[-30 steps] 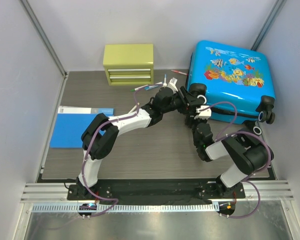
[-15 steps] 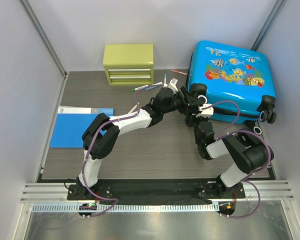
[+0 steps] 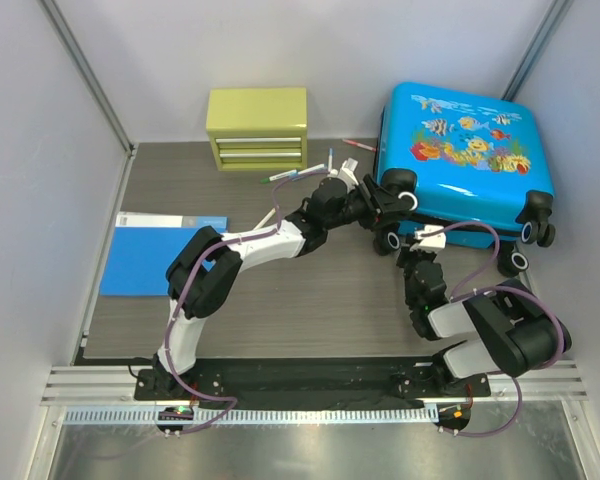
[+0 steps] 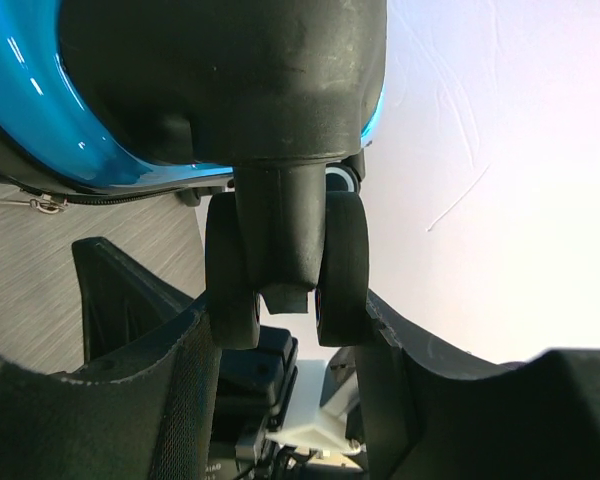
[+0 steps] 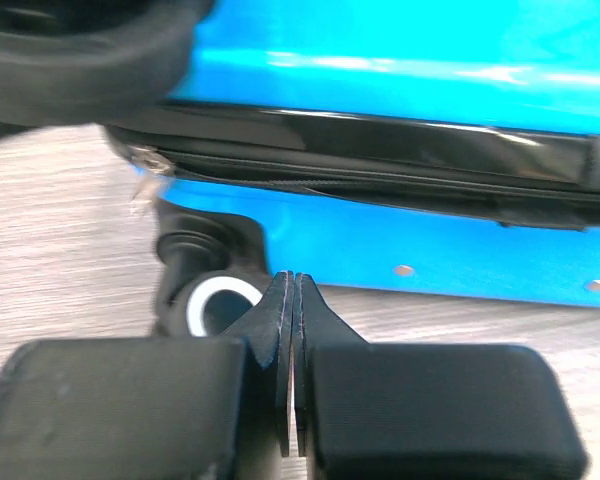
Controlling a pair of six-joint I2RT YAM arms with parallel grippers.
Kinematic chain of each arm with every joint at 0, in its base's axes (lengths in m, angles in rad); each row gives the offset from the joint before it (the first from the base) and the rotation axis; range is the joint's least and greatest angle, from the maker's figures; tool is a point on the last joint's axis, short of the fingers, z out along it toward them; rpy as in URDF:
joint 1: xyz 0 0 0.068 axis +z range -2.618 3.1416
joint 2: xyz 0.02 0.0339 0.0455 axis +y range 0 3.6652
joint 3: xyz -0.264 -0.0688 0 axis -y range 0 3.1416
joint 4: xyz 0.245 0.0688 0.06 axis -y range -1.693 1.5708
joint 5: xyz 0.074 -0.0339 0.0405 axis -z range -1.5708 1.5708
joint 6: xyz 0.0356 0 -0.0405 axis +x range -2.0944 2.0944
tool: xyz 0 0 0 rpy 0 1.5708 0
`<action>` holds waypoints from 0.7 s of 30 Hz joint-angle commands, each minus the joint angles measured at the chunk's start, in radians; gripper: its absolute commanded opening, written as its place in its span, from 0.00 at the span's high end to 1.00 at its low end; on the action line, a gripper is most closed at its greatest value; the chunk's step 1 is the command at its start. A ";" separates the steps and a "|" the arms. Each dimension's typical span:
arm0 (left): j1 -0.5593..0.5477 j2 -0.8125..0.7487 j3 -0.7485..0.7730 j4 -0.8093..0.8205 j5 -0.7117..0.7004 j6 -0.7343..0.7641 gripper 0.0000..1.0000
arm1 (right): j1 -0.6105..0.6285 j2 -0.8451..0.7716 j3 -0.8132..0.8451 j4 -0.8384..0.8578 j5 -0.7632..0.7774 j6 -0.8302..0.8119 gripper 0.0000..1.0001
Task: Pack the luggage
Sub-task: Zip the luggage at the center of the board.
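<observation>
The luggage (image 3: 467, 150), a closed bright-blue hard shell with a fish print, lies flat at the back right of the table. My left gripper (image 3: 390, 203) reaches to its near-left corner. In the left wrist view a black twin wheel (image 4: 285, 265) of the luggage sits between my fingers (image 4: 170, 385), which press on both its sides. My right gripper (image 3: 420, 235) is shut and empty, just in front of the luggage's zipped side (image 5: 380, 175). Its tips (image 5: 293, 290) stand apart from the shell, next to another wheel (image 5: 205, 300).
A yellow-green drawer box (image 3: 257, 128) stands at the back centre. A flat blue folder (image 3: 160, 255) lies at the left. Pens (image 3: 300, 172) lie behind my left arm. Grey walls close in the left, back and right sides.
My right gripper has shut and drawn back a little towards the near right. The luggage has shifted slightly. My left gripper has stayed on the wheel.
</observation>
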 commanded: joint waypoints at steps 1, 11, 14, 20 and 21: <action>0.008 -0.038 0.022 0.275 -0.032 -0.002 1.00 | -0.031 -0.024 -0.009 0.377 0.042 -0.028 0.99; 0.011 -0.045 0.010 0.286 -0.015 -0.003 1.00 | -0.072 0.005 0.023 0.377 -0.324 0.080 0.79; 0.011 -0.044 0.008 0.288 -0.012 -0.002 1.00 | -0.072 0.024 0.051 0.377 -0.401 0.112 0.64; 0.014 -0.033 0.021 0.292 -0.001 -0.003 1.00 | -0.072 0.070 0.113 0.377 -0.398 0.100 0.47; 0.014 -0.031 0.022 0.292 0.002 -0.003 1.00 | -0.074 0.077 0.123 0.377 -0.398 0.092 0.47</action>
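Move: Just ahead and to the left of the right hand's shut, empty fingers hangs the zipper pull, about 5 cm forward, 6 cm left and 2 cm above. The lower wheel is some 6 cm ahead, 5 cm left and 3 cm below the right hand; the upper wheel is roughly 4 cm ahead, 7 cm left and 9 cm above it. The left hand already grips that upper wheel's stem; the pull lies about 10 cm below that hand and 3 cm to its right. Swinging back for another try at the zipper pull, the right hand first drifts 1.5 cm right, then reverses and sweeps about 7 cm left, easing a little forward late. Meanwhile it turns some 15 degrees counter-clockwise and its fingers part to about half open, facing the pull beneath the upper wheel. The left hand stays put, keeping its grip on the upper wheel. ##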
